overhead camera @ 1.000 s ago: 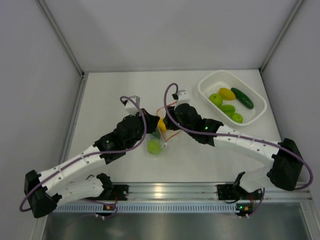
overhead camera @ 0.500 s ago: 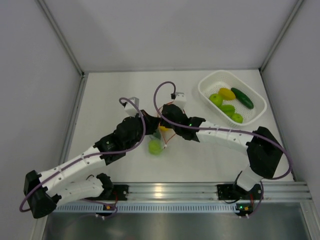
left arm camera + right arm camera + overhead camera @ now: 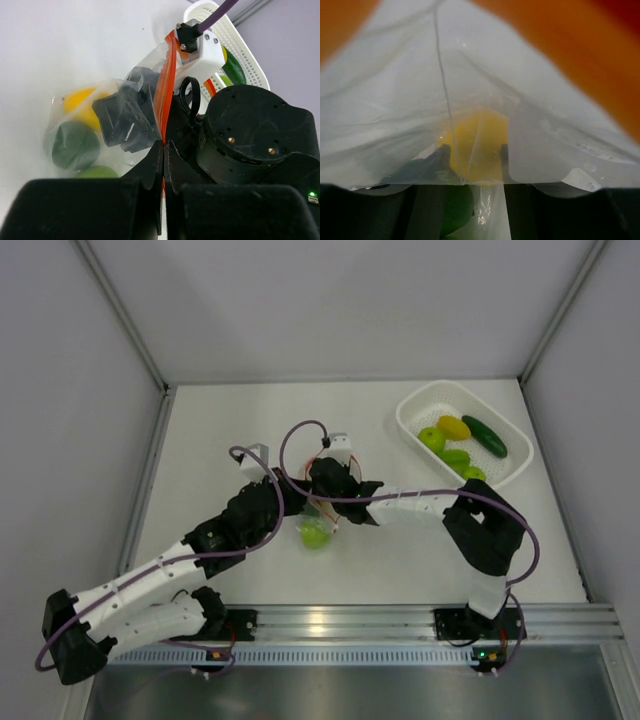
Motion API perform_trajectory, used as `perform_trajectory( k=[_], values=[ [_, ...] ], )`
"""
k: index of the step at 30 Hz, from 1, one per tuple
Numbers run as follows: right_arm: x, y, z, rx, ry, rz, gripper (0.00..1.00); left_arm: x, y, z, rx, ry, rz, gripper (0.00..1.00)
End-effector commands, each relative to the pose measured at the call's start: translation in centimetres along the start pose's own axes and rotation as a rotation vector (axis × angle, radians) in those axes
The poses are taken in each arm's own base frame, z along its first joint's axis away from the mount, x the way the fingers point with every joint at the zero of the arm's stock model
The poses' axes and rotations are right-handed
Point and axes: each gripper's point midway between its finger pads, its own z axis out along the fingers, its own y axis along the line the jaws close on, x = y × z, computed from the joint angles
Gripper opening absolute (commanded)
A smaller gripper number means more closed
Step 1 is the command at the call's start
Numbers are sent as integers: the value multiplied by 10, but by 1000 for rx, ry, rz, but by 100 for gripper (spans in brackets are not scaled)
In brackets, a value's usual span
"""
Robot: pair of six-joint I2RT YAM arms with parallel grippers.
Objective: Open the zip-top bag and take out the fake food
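The zip-top bag (image 3: 318,523) lies mid-table between both grippers, and a light-green fruit (image 3: 315,533) shows through it. My left gripper (image 3: 164,145) is shut on the bag's orange-red zip strip (image 3: 167,95), holding the mouth up. In the left wrist view a yellow fruit (image 3: 80,104), a dark-green one (image 3: 75,145) and a light-green one (image 3: 97,171) lie inside the bag. My right gripper (image 3: 472,152) is inside the bag mouth, open. Its fingers (image 3: 438,156) stand apart with the yellow fruit (image 3: 475,142) just ahead between them, seen through film.
A white perforated basket (image 3: 420,400) stands at the back right. It holds a yellow piece (image 3: 453,427), a dark-green cucumber (image 3: 484,436) and light-green pieces (image 3: 432,439). White walls close in the table on three sides. The arms meet closely over the bag.
My right gripper has moved left and pushed into the bag mouth, its elbow folding in. The left arm has shifted slightly left while still gripping the zip strip.
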Motion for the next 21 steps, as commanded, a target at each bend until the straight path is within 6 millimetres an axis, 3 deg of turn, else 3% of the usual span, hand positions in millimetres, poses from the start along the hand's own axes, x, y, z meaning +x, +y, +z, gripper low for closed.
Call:
perform_trajectory(
  k=[1,6,16,21],
  values=[
    [-14,21,11,-80,-65,-55,46,-8,7,-2,-17,-45,16,0],
    [-5,23,25,-76,-52,-107,53,0,22,-3,-57,-38,44,0],
    [25,23,62,-114,64,-149,68,6,34,-5,-77,-27,75,0],
    [24,22,76,-137,82,-124,74,10,38,-5,-80,-18,85,0]
  ],
)
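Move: The orange in the bag lies about 5 cm ahead of the right hand, 2 cm to its left and 5 cm lower. The dark green fruit sits almost under that hand, about 2 cm left and 6 cm down, and the green apple about 8 cm back, 1 cm left and 7 cm down. From the left hand, which has the bag's rim, the orange is roughly 6 cm ahead, 3 cm right and 10 cm below. Already inside the bag's mouth, the right hand works deeper towards the orange, going about 5 cm left and 3 to 4 cm forward while sinking some 3 cm, turning about 10 degrees counter-clockwise and spreading its half-open fingers clearly wider. The left hand keeps the orange-red rim pinched shut in its fingers and carries it about 3 cm down and 2 cm to the left, rolling slightly so its left side rises. ##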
